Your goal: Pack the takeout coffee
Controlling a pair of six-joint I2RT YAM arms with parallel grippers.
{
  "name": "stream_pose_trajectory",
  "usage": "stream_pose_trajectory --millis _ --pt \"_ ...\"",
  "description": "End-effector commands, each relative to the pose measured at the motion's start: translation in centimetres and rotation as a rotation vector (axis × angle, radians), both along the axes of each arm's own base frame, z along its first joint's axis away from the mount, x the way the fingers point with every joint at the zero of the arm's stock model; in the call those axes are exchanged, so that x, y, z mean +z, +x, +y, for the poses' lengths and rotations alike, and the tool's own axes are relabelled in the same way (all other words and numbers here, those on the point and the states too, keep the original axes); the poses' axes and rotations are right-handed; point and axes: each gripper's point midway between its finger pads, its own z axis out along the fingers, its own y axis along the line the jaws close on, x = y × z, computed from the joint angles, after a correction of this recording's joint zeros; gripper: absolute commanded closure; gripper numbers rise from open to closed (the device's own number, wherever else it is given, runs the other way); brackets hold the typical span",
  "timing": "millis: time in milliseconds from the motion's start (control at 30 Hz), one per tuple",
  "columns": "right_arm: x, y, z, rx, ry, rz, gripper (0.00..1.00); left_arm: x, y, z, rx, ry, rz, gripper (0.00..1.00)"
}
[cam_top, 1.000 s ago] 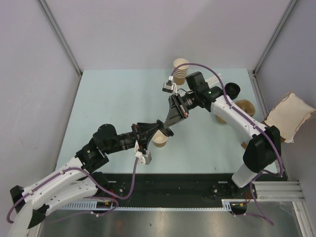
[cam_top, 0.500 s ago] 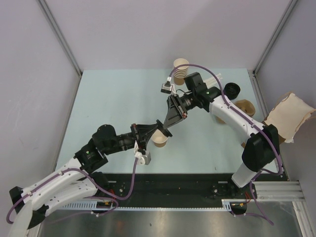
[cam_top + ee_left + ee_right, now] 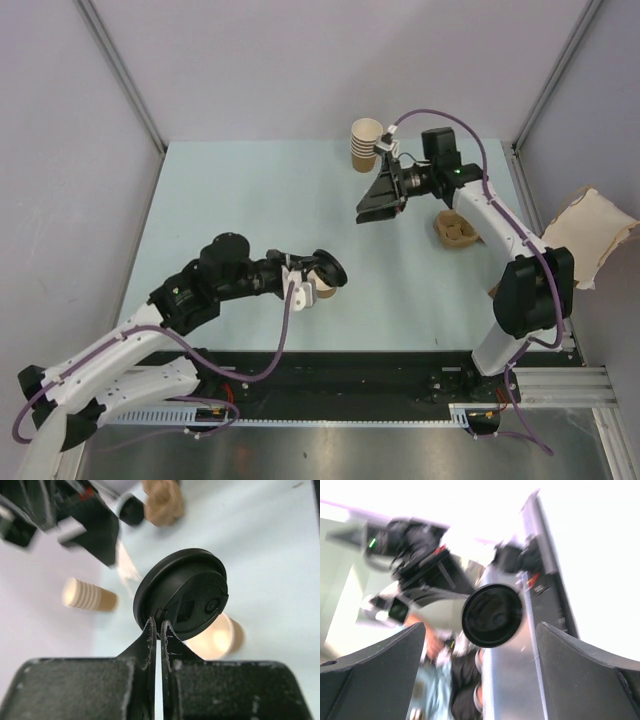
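The takeout coffee stands in two parts near the table's middle. Its tan paper cup (image 3: 322, 291) sits upright and uncovered, also seen in the left wrist view (image 3: 221, 638). The round black lid (image 3: 329, 268) hangs tilted well above the cup. My left gripper (image 3: 312, 266) is shut on the lid's rim (image 3: 182, 600), the fingertips (image 3: 150, 626) pinched almost together. My right gripper (image 3: 378, 210) hovers open, well away toward the far right. Its wrist view shows the blurred lid (image 3: 492, 615) far off between its wide-spread fingers (image 3: 380, 665).
A stack of lidless tan cups (image 3: 366, 145) stands at the back. A brown moulded-pulp tray (image 3: 455, 230) lies under the right arm, with a small black object (image 3: 131, 510) beside it. A crumpled brown paper bag (image 3: 588, 235) sits off the table's right edge.
My right gripper opened, let go of the lid and pulled back toward the far right. My left gripper now holds the lid alone, and its wrist has turned.
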Motion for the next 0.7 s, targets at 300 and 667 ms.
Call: stream_pose_trajectory --millis 300,667 --pt "-4.0 5.0 -6.6 -0.37 -0.304 -0.239 0.0 -5.7 0.6 1.7 0.382 0.209 0.814 1.0" --pt "-6.2 4.3 -7.8 -0.383 -0.411 -0.288 0.0 -7.2 5.4 1.5 0.647 0.174 1.231 1.0"
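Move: Below the left hand, which already holds the black lid, the single open coffee cup stands about 7 cm farther out, 3 cm to the right and some 23 cm down. The cup stack is about 33 cm beyond that cup and 11 cm to its right; the brown carrier lies roughly 14 cm beyond it and 33 cm to its right. From the empty right hand the same cup is around 9 cm left, 3 cm back and 26 cm below. Bringing the lid down towards the open cup, the left hand sinks about 9 cm, then also swings some 6 cm forward, while the wrist turns through roughly 70 degrees so fingers that pointed sideways now slope steeply down to the right; they keep the lid's edge pinched. The right hand, still wide open, backs away from the cup: forward and right first, then right and down. ##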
